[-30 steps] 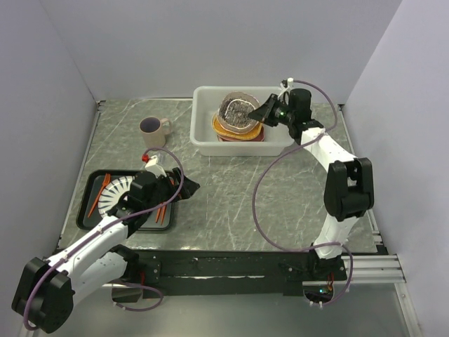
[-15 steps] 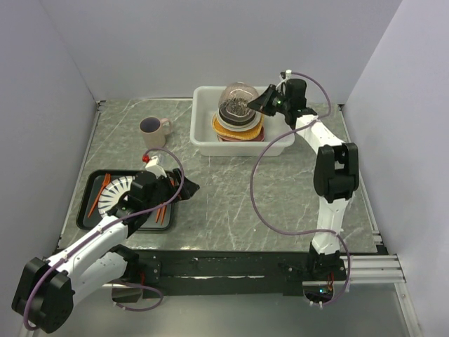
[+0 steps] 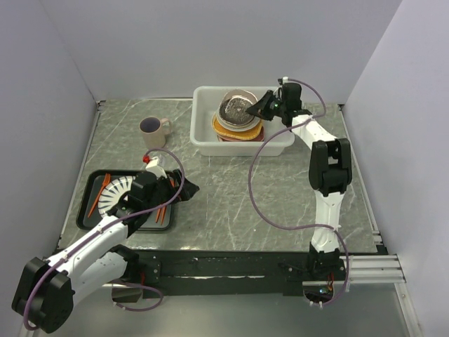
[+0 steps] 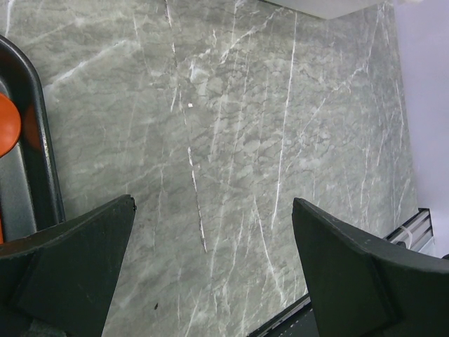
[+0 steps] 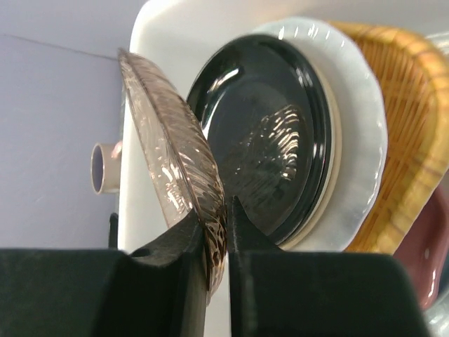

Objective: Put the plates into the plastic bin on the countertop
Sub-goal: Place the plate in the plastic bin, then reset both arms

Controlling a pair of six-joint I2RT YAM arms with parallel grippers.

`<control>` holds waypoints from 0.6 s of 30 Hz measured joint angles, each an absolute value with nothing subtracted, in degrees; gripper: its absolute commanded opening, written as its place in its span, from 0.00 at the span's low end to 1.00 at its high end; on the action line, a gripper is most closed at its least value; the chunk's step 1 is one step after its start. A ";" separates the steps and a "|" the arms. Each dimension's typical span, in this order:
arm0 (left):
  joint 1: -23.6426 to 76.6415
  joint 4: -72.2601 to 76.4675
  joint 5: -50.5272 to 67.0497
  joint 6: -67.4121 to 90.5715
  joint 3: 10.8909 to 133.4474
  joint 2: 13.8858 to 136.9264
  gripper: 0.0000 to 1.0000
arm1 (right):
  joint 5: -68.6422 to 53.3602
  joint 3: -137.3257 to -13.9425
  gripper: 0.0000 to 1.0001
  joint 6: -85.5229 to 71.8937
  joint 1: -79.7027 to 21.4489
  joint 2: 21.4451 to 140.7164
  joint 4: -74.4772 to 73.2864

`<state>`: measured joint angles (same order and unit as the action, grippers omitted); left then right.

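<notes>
My right gripper (image 3: 262, 107) (image 5: 216, 217) is shut on the rim of a clear brownish ribbed plate (image 3: 237, 107) (image 5: 168, 161). The plate is held tilted above the stack inside the white plastic bin (image 3: 199, 123) (image 5: 161, 28). In the stack a dark plate (image 5: 266, 147) lies on top of a white plate (image 5: 358, 119), an orange squarish plate (image 3: 226, 131) (image 5: 414, 140) and a maroon one (image 5: 428, 253). Another white plate (image 3: 116, 193) lies on the black tray (image 3: 91, 203). My left gripper (image 3: 184, 188) (image 4: 212, 203) hangs open over the countertop (image 4: 231, 105), holding nothing.
A tan mug (image 3: 153, 129) stands left of the bin. Orange utensils (image 3: 95, 196) lie on the black tray (image 4: 42, 140) with the white plate. Grey walls close in the countertop at the back and on both sides.
My right arm has reached further back over the bin. The held plate is still tilted over the stack. The left arm has not moved.
</notes>
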<state>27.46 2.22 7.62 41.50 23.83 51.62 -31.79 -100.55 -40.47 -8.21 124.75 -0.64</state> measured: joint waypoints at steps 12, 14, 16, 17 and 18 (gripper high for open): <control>27.46 2.20 7.62 41.15 23.92 50.81 0.99 | -27.40 -103.24 0.73 -38.74 -8.21 125.32 -5.74; 27.46 2.20 7.62 41.17 23.92 50.76 0.99 | -26.63 -102.78 0.78 -38.15 -8.21 124.92 -5.96; 27.44 2.24 7.64 41.17 23.92 50.72 0.99 | -25.52 -101.25 0.82 -37.65 -8.21 123.59 -6.26; 27.44 2.28 7.66 41.19 23.92 50.68 0.99 | -24.93 -100.12 0.83 -37.36 -8.21 122.54 -6.48; 27.44 2.26 7.68 41.17 23.92 50.50 0.99 | -24.49 -99.31 0.84 -37.06 -8.21 121.67 -6.83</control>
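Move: The right hand pinches the near right rim of the glass plate, held roughly level over the stack in the bin. The black plate on top of the stack is centred about 5 cm to its left, 2 cm ahead and 4 cm below. Under it the orange woven plate is centred 5 cm left, 2 cm back and 8 cm down, the pink plate 4 cm left, 4 cm back and lower still. From the left hand the black plate lies some 33 cm ahead, 15 cm right, near its own height. The right hand opens its fingers from a nearly shut pinch to about four fifths wide and lets go of the glass plate's rim just above the black plate, first easing barely 1 cm forward. It then slips away to the right by about 2 cm and back by a little over 1 cm, sinking slightly as the wrist turns some 5 degrees clockwise and rolls about as much, leaving the spread fingertips beside the stack. ##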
